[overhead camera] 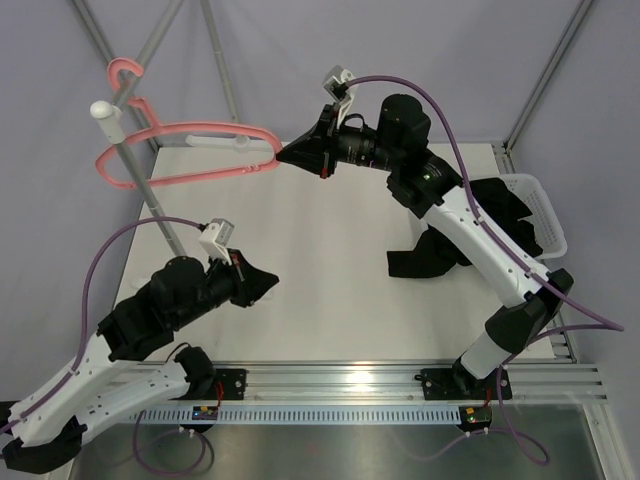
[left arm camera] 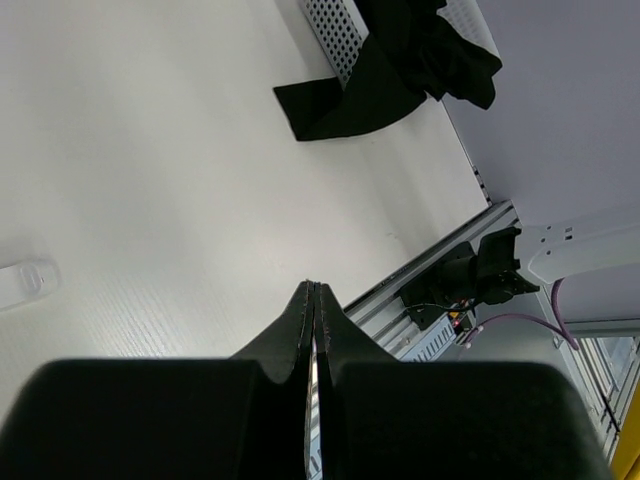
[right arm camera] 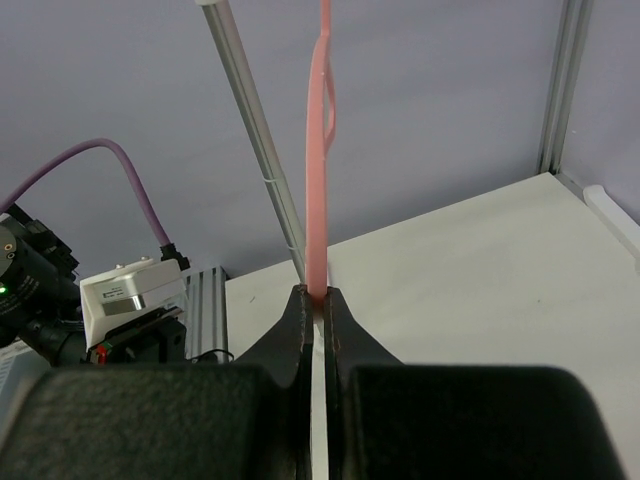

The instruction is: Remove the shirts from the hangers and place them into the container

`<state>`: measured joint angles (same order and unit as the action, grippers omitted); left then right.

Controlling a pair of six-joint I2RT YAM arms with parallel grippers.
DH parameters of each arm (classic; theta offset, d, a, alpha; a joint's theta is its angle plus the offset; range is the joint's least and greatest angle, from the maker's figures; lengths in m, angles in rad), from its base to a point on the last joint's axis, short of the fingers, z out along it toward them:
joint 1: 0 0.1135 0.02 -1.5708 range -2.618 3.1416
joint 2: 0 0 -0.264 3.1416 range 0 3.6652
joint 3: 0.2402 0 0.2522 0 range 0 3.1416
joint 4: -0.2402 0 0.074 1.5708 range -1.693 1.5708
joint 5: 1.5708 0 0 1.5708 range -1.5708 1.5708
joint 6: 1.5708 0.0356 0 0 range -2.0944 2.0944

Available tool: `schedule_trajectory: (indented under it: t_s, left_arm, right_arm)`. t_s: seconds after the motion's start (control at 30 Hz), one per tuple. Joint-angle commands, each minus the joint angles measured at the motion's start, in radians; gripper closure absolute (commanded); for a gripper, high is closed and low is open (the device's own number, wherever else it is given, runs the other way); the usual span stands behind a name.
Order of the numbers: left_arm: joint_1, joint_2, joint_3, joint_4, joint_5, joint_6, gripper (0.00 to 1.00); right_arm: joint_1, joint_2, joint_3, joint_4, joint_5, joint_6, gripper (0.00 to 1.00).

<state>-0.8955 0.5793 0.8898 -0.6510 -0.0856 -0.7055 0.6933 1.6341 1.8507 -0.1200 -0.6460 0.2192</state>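
The bare pink hanger (overhead camera: 190, 150) is held with its hook at the white rack pole (overhead camera: 130, 160) at the far left. My right gripper (overhead camera: 283, 155) is shut on the hanger's right end; in the right wrist view the pink hanger (right arm camera: 318, 180) rises straight out of the right gripper (right arm camera: 316, 293). The black shirt (overhead camera: 500, 205) lies draped over the white container (overhead camera: 548, 215) at the right, with one part spilling onto the table. In the left wrist view the shirt (left arm camera: 380, 80) hangs over the container's (left arm camera: 335, 25) mesh wall. My left gripper (overhead camera: 272, 283) (left arm camera: 313, 290) hovers shut and empty over the near left table.
The rack's slanted poles (right arm camera: 255, 140) stand at the far left in front of and behind the hanger. A small white piece (left arm camera: 25, 283) lies on the table. The aluminium base rail (overhead camera: 400, 385) runs along the near edge. Frame posts stand at the back corners.
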Motion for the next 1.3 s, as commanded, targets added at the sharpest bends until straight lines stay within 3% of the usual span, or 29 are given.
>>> schedule_trajectory:
  t_s: [0.0,0.27,0.33,0.43,0.47,0.5,0.57,0.63,0.73,0.77,0.87,0.97,1.07,1.27]
  left_arm:
    - [-0.005,0.016,0.005,0.067,0.000,0.003,1.00]
    - [-0.005,0.122,0.063,0.083,-0.054,0.018,0.99]
    - [-0.006,0.152,0.095,0.094,-0.072,0.029,0.88]
    - [-0.006,0.226,0.139,0.114,-0.094,0.040,0.84]
    - [-0.005,0.264,0.149,0.122,-0.106,0.038,0.75]
    - [-0.005,0.280,0.156,0.143,-0.111,0.043,0.67]
    - [-0.005,0.333,0.179,0.159,-0.143,0.044,0.55]
    - [-0.005,0.395,0.199,0.214,-0.166,0.054,0.42]
    - [-0.005,0.510,0.224,0.293,-0.169,0.076,0.31]
    - [-0.005,0.545,0.242,0.315,-0.161,0.083,0.29]
    - [-0.005,0.692,0.265,0.439,-0.114,0.135,0.25]
    - [-0.006,0.850,0.304,0.565,-0.066,0.199,0.21]
    - [-0.006,0.997,0.362,0.643,-0.007,0.259,0.17]
    - [-0.006,1.267,0.515,0.743,0.171,0.296,0.16]
  right_arm:
    - [-0.008,-0.071,-0.037,0.080,0.029,-0.026,1.00]
    - [-0.008,-0.132,-0.168,0.098,0.104,-0.018,1.00]
    - [-0.009,-0.149,-0.203,0.108,0.127,-0.014,1.00]
    - [-0.009,-0.178,-0.263,0.108,0.154,-0.014,1.00]
    - [-0.009,-0.190,-0.284,0.109,0.163,-0.020,0.96]
    - [-0.011,-0.201,-0.298,0.109,0.175,-0.020,0.77]
    - [-0.009,-0.238,-0.330,0.109,0.196,-0.023,0.62]
    - [-0.009,-0.279,-0.347,0.063,0.291,-0.024,0.35]
    - [-0.011,-0.353,-0.346,-0.053,0.438,-0.041,0.20]
    - [-0.015,-0.393,-0.343,-0.084,0.477,-0.046,0.10]
    - [-0.023,-0.491,-0.341,-0.200,0.650,-0.055,0.00]
    - [-0.078,-0.590,-0.323,-0.334,0.794,-0.034,0.01]
    - [-0.176,-0.672,-0.286,-0.496,0.822,0.005,0.00]
    - [-0.190,-0.784,-0.259,-0.684,0.917,0.025,0.01]
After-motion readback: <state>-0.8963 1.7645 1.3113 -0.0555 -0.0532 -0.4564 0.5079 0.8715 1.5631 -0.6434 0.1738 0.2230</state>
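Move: The right hand holds the pink hanger by one end. The spot on the rail where its hook goes is about 26 cm to the left, 4 cm ahead and 15 cm higher; the rail's white end cap is some 30 cm left, 3 cm back and 11 cm up. From the empty left hand, the black shirt's loose tail lies about 20 cm ahead, 32 cm right and 26 cm below, with the container's middle roughly 29 cm ahead, 53 cm right and 22 cm below. Sinking about 5 cm, the right hand brings the hanger down onto the rail, opens wide and lets go, then swings nearly 30 cm right and some 5 cm back towards the container, turning about 55 degrees clockwise. Meanwhile the left hand reaches right and forward, some 27 cm across, towards the shirt's tail, spreading its shut fingers wide and dropping about 10 cm late on. ##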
